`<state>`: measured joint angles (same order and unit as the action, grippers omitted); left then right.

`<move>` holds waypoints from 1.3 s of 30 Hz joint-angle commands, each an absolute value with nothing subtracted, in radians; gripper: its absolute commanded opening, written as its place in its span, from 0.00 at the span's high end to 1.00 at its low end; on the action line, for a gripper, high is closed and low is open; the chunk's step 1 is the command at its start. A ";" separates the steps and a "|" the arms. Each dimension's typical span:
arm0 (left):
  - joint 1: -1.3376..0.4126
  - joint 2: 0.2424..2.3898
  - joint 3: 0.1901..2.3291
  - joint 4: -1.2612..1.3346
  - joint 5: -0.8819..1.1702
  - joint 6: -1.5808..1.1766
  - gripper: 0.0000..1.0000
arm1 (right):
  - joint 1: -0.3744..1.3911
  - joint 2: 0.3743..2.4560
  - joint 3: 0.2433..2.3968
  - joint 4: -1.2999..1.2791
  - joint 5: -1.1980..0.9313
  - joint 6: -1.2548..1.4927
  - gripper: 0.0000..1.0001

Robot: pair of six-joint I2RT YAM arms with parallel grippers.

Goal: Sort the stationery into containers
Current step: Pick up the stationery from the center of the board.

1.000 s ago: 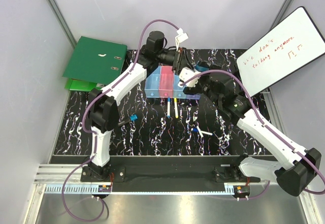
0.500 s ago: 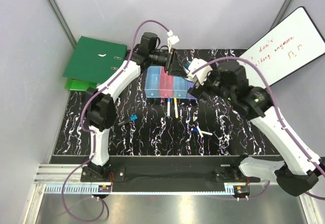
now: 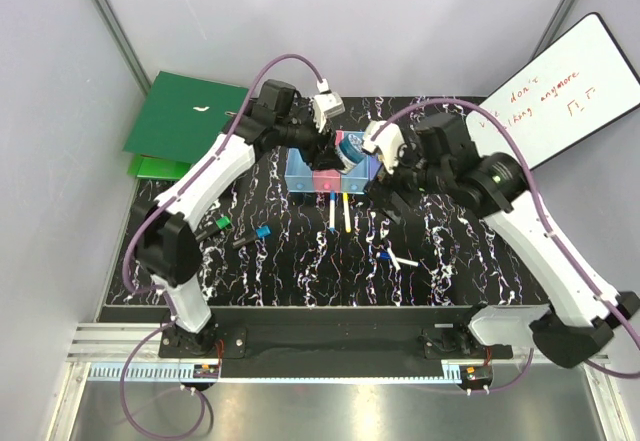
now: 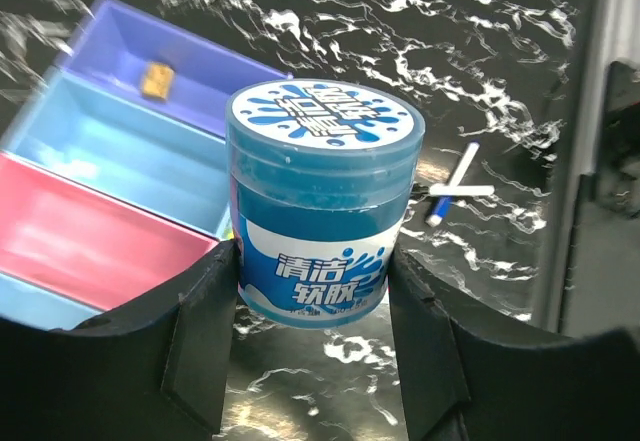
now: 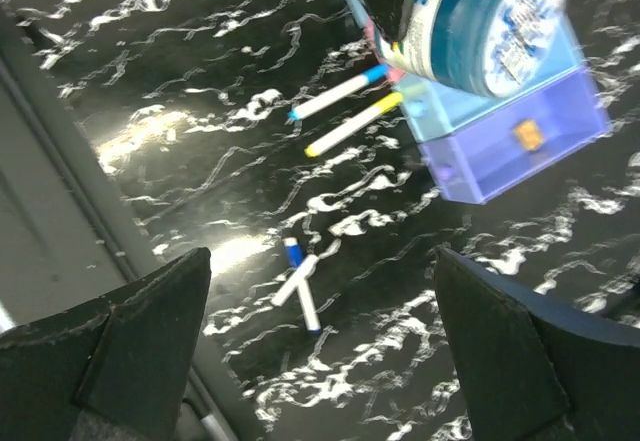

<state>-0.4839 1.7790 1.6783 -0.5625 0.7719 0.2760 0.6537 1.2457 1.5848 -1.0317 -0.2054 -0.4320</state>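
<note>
My left gripper (image 4: 310, 361) is shut on a round blue jar (image 4: 320, 211) with a blue-white lid. It holds the jar (image 3: 348, 151) in the air over the row of containers (image 3: 312, 173). In the left wrist view the violet bin (image 4: 120, 36) holds a small tan piece (image 4: 155, 79), and the light blue bin (image 4: 110, 141) and pink bin (image 4: 90, 231) look empty. My right gripper (image 5: 320, 361) stands open above the table, right of the bins (image 3: 388, 193). Below it lie a white stick crossed with a blue-tipped pen (image 5: 300, 283). A blue-tipped pen (image 3: 331, 209) and a yellow pen (image 3: 346, 211) lie in front of the bins.
A small blue piece (image 3: 262, 232), a black marker (image 3: 240, 243) and a green-black marker (image 3: 212, 226) lie at the left of the mat. The green ring binder (image 3: 190, 116) sits at the back left and the whiteboard (image 3: 555, 101) at the back right.
My left gripper has swung nearer and lower, carrying the jar over the bins. My right arm has moved toward the front, jaws wide the whole time.
</note>
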 commanded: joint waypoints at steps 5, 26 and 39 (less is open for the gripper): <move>-0.546 1.556 1.596 -0.523 0.592 0.432 1.00 | 0.571 1.382 1.764 -1.062 -0.353 -0.345 0.00; -0.615 1.364 1.439 -0.463 0.486 0.457 1.00 | 0.439 1.525 1.864 -1.094 -0.744 -0.239 0.00; -0.701 1.325 1.473 -0.456 0.474 0.439 1.00 | 0.391 1.628 1.970 -1.048 -0.792 -0.146 0.00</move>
<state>-0.6849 1.3823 1.4296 -0.5503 0.4824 0.4583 0.4000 1.6188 1.9198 -1.0901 -0.7563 -0.2047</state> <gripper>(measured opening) 0.574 0.994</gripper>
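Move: My left hand already holds the blue jar, lid end towards the right. My open right gripper, its target, is about 11 cm back, 11 cm right and 6 cm above it. From my right hand, the jar is roughly 11 cm ahead, 9 cm left and 6 cm lower; far below, the crossed pens lie about 4 cm back and 3 cm right, the yellow marker 6 cm ahead and 9 cm left, and the purple bin 17 cm ahead and 1 cm left. Keeping its grip on the jar, my left hand draws back about 9 cm and rises 5 cm, swinging out left and returning, while it rolls some 20 degrees so its top leans back towards the base. My right hand, still wide open, works forward and left about 5 cm with a brief draw back midway, turning some 30 degrees until its fingers point mostly left, at the lid. ##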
